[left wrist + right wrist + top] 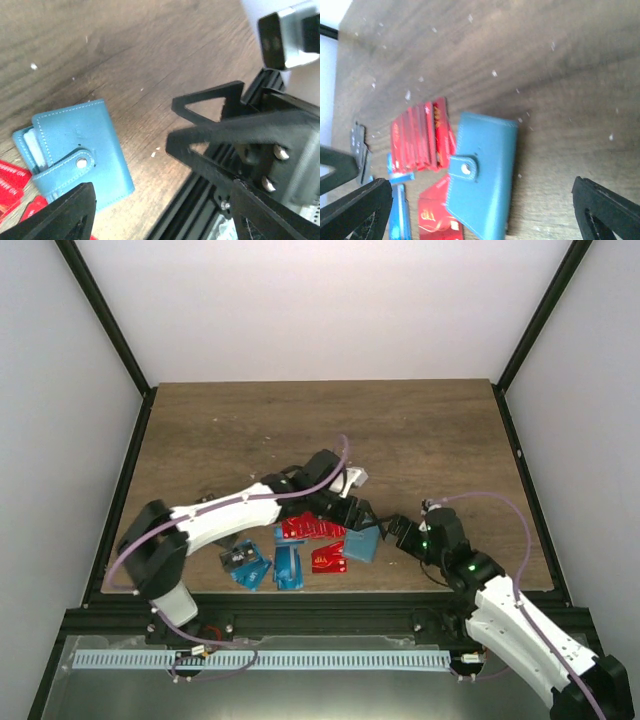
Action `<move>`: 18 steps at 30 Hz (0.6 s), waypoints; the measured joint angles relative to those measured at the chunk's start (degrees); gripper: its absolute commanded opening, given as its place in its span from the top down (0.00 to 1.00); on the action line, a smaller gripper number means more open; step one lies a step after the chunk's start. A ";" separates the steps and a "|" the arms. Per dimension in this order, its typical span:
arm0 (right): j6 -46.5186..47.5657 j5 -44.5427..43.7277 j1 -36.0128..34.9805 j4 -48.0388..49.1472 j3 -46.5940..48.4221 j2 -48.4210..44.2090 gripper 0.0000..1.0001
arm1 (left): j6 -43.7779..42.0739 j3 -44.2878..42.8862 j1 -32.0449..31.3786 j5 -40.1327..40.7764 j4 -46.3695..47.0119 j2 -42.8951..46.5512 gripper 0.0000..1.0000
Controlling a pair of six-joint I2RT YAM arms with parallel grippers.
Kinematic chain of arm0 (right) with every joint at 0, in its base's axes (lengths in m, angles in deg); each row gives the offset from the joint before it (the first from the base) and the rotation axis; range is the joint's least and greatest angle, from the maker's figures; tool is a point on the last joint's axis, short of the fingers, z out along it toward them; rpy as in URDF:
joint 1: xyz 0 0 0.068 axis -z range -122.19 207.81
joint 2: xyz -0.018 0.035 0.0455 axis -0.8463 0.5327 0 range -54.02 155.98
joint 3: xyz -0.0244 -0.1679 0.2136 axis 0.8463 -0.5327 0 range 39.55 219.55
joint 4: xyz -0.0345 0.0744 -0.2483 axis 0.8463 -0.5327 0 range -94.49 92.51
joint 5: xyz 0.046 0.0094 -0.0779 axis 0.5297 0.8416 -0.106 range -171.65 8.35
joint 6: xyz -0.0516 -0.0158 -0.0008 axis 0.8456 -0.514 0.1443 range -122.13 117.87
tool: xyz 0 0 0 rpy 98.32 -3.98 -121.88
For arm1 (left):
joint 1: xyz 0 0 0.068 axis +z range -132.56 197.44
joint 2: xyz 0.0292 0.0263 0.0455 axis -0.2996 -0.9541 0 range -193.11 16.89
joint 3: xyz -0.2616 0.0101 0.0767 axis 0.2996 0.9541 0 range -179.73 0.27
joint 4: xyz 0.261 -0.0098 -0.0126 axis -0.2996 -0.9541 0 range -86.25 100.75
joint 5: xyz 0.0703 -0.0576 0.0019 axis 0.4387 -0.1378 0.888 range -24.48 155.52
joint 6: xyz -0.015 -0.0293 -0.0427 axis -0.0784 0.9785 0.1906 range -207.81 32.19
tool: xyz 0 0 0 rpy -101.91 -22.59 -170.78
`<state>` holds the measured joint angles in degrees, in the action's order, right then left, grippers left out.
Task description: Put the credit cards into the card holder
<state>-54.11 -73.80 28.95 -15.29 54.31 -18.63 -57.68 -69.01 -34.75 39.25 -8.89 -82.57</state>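
The teal card holder [363,545] lies flat on the table, its snap tab fastened [75,155] [487,172]. Several red credit cards [305,528] are fanned just left of it [417,140], and one more red card [328,559] lies at its near side. Blue cards [288,566] and a dark patterned card [236,558] lie further left. My left gripper [357,511] hovers open just behind the holder, holding nothing [165,220]. My right gripper [396,530] stands wide open right of the holder, its fingers apart from it [482,215].
The black frame rail [320,615] runs along the table's near edge, close to the cards and holder. In the left wrist view the right gripper's black fingers [220,125] are close on the right. Bare wood [320,430] stretches behind the arms.
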 measured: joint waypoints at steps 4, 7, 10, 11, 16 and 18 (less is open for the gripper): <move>2.32 -3.69 0.00 -2.34 6.16 0.02 0.00 | -0.33 2.21 0.72 4.15 -1.46 10.51 0.14; 4.98 -7.72 0.00 -2.75 10.16 0.35 0.00 | -1.11 3.85 2.10 9.70 -3.19 16.85 0.10; 8.72 -12.17 0.00 -1.64 12.55 0.20 0.00 | -2.80 6.75 3.56 20.83 -5.25 23.65 0.01; 10.01 -13.66 0.00 -0.74 12.66 -0.11 0.00 | -3.23 7.98 3.85 25.18 -5.64 25.77 0.00; 18.16 -21.51 0.00 7.28 11.13 -2.51 0.00 | -4.83 17.07 6.99 50.69 -6.34 38.42 0.00; 22.93 -24.87 -0.02 14.34 7.30 -3.67 0.00 | -5.68 21.79 9.57 57.44 -4.44 43.17 0.03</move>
<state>-31.19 -98.67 28.93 -0.95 61.61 -22.30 -63.36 -47.21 -25.17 96.69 -13.32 -39.40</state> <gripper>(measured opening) 0.998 0.999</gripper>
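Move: Beneath the two raised grippers lies the blue card holder: from the left hand about 5 cm back, 3 cm to its left and 12 cm down; from the right hand 2 cm back, 8 cm to its left and 7 cm down. The fanned red cards lie some 12 cm left of the holder and 4 cm farther out, the lower red cards 8 cm left of it and 4 cm nearer the bases. Leaving the card holder, the left hand first rises, then sweeps some 26 cm left and 7 cm forward, high above the red fan's far side, ending about 10 cm higher; its fingers open fully and swing round from pointing right towards forward. Clear of the holder too, the right hand climbs about 13 cm while going forward and somewhat right, its open fingers tilting up and turning clockwise. ##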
